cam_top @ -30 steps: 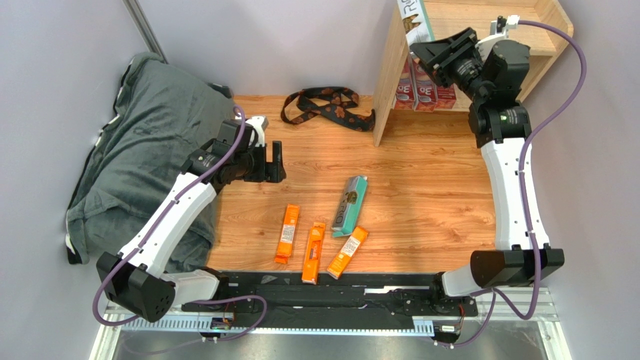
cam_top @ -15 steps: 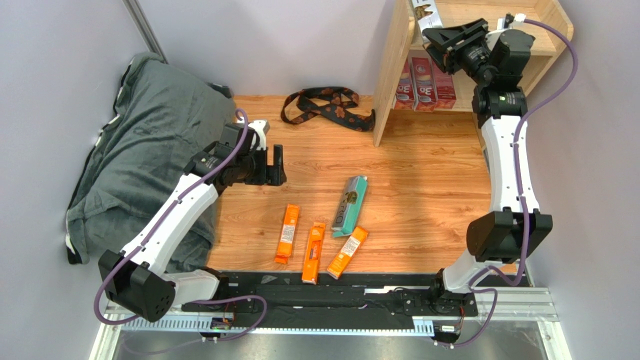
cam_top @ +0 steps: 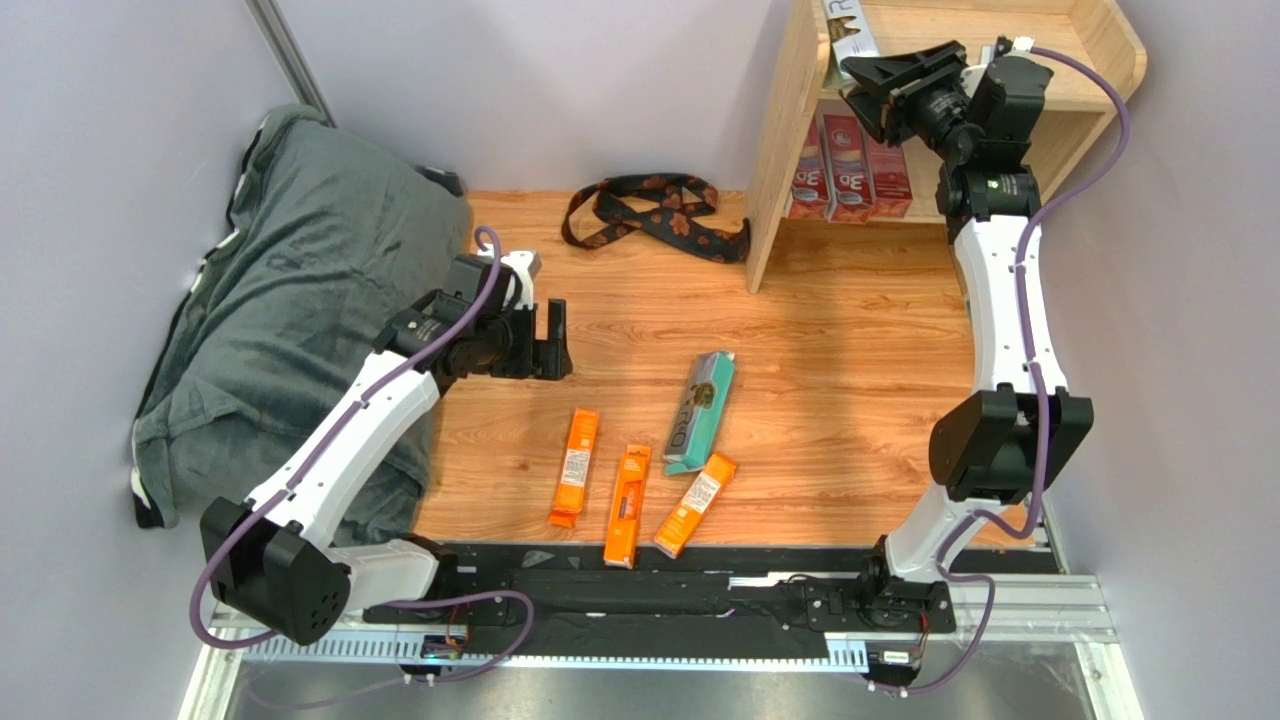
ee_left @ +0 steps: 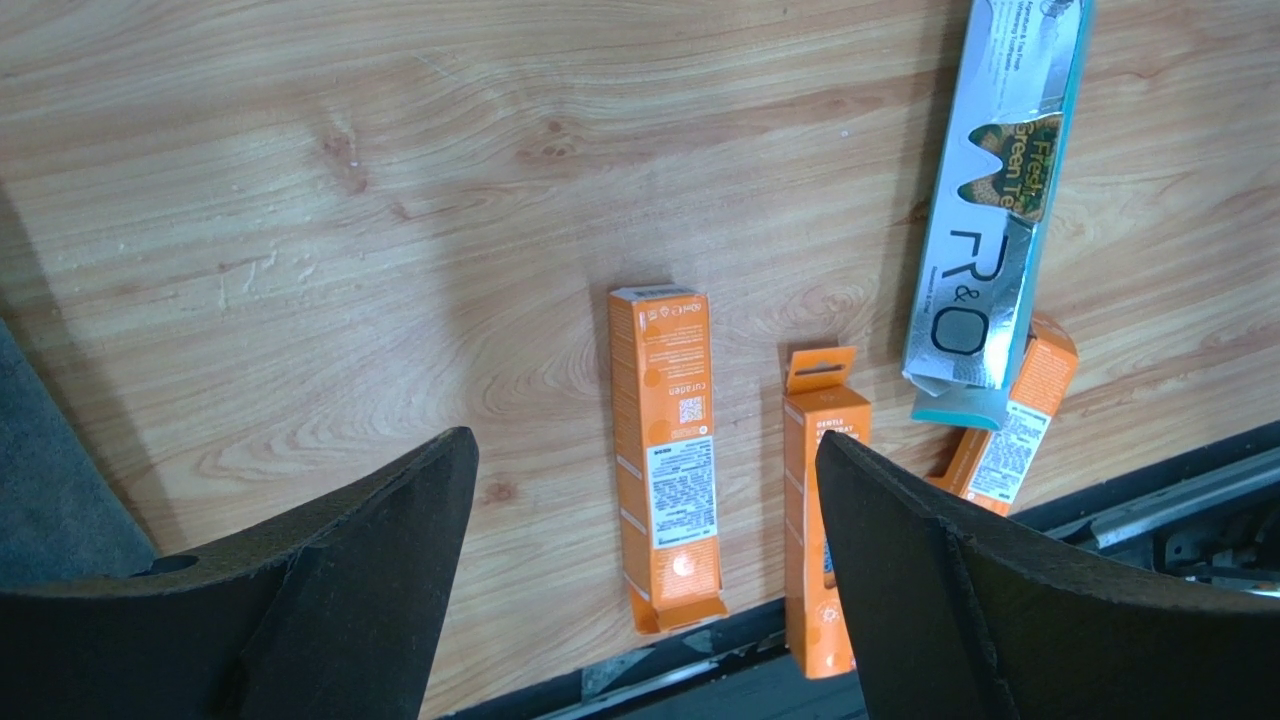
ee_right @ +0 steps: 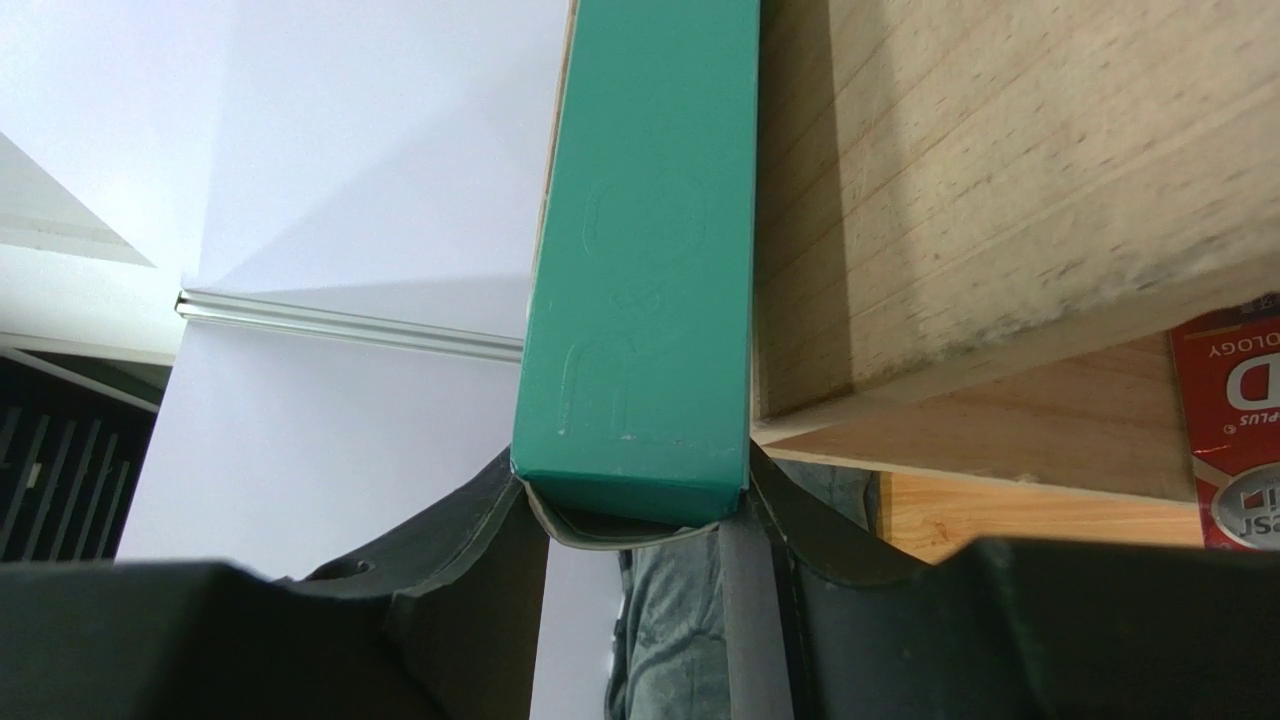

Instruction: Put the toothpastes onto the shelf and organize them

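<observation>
My right gripper (cam_top: 869, 63) is raised to the top left corner of the wooden shelf (cam_top: 781, 150) and is shut on a silver-white toothpaste box with a teal side (cam_top: 842, 21). In the right wrist view the gripper (ee_right: 631, 503) pinches the box's teal face (ee_right: 639, 255) close against the shelf's wood (ee_right: 977, 180). Three dark red boxes (cam_top: 851, 173) stand on the lower tier. Another teal and silver box (cam_top: 700, 410) and three orange boxes (cam_top: 574, 468) (cam_top: 627, 504) (cam_top: 693, 506) lie on the table. My left gripper (cam_top: 553, 338) hovers open above them (ee_left: 643, 447).
A black-and-brown strap (cam_top: 654, 210) lies at the back, left of the shelf. A dark grey cloth (cam_top: 286, 300) covers the table's left side under my left arm. The black base rail (cam_top: 646, 578) runs along the near edge, just in front of the orange boxes.
My right arm has shifted its box a little at the shelf's top left corner. The left arm has barely shifted and stays open.
</observation>
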You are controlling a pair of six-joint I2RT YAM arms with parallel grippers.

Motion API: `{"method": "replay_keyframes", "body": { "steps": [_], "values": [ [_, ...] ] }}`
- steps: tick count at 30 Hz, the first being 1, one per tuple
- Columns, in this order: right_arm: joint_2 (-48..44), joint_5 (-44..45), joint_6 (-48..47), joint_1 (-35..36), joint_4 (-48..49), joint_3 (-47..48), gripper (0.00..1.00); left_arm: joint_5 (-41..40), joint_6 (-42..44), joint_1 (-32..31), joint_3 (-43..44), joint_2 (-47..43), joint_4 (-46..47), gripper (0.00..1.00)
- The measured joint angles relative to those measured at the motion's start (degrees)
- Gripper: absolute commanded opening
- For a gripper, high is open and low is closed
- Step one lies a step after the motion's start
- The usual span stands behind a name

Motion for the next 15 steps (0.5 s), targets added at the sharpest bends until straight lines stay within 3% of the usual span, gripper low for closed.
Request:
{"method": "replay_keyframes", "body": {
  "steps": [7,15],
  "values": [
    [0.5,-2.2,0.0,-0.2,0.6,-0.3,0.66,0.0,0.0,0.0,-1.6,-0.7,0.3,0.92],
    [-0.2,-4.5,-1.0,0.1,0.7,-3.7,0.84,0.2,0.0,0.0,-3.1,-1.1,0.5,0.92]
  ]
}}
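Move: On the upper shelf's left end, the green toothpaste pinched by the right hand has its middle about 7 cm ahead, level with the fingers and not off to either side. The shelf's side panel stands about 4 cm left and 7 cm ahead. Three red toothpastes lie side by side one shelf down, their middle one about 23 cm below the hand, 6 cm ahead and 2 cm right. From the left hand, the green toothpaste is some 30 cm ahead, 29 cm right and 27 cm up. Letting go of the green toothpaste's near end, the right fingers open from under half to about four-fifths while the hand sinks about 2.5 cm, slips about 1 cm left towards the side panel and swings some 5 degrees counter-clockwise. The lower finger comes clear of the box; the upper one stays close against its edge. The empty, open left hand eases down and slightly back. ##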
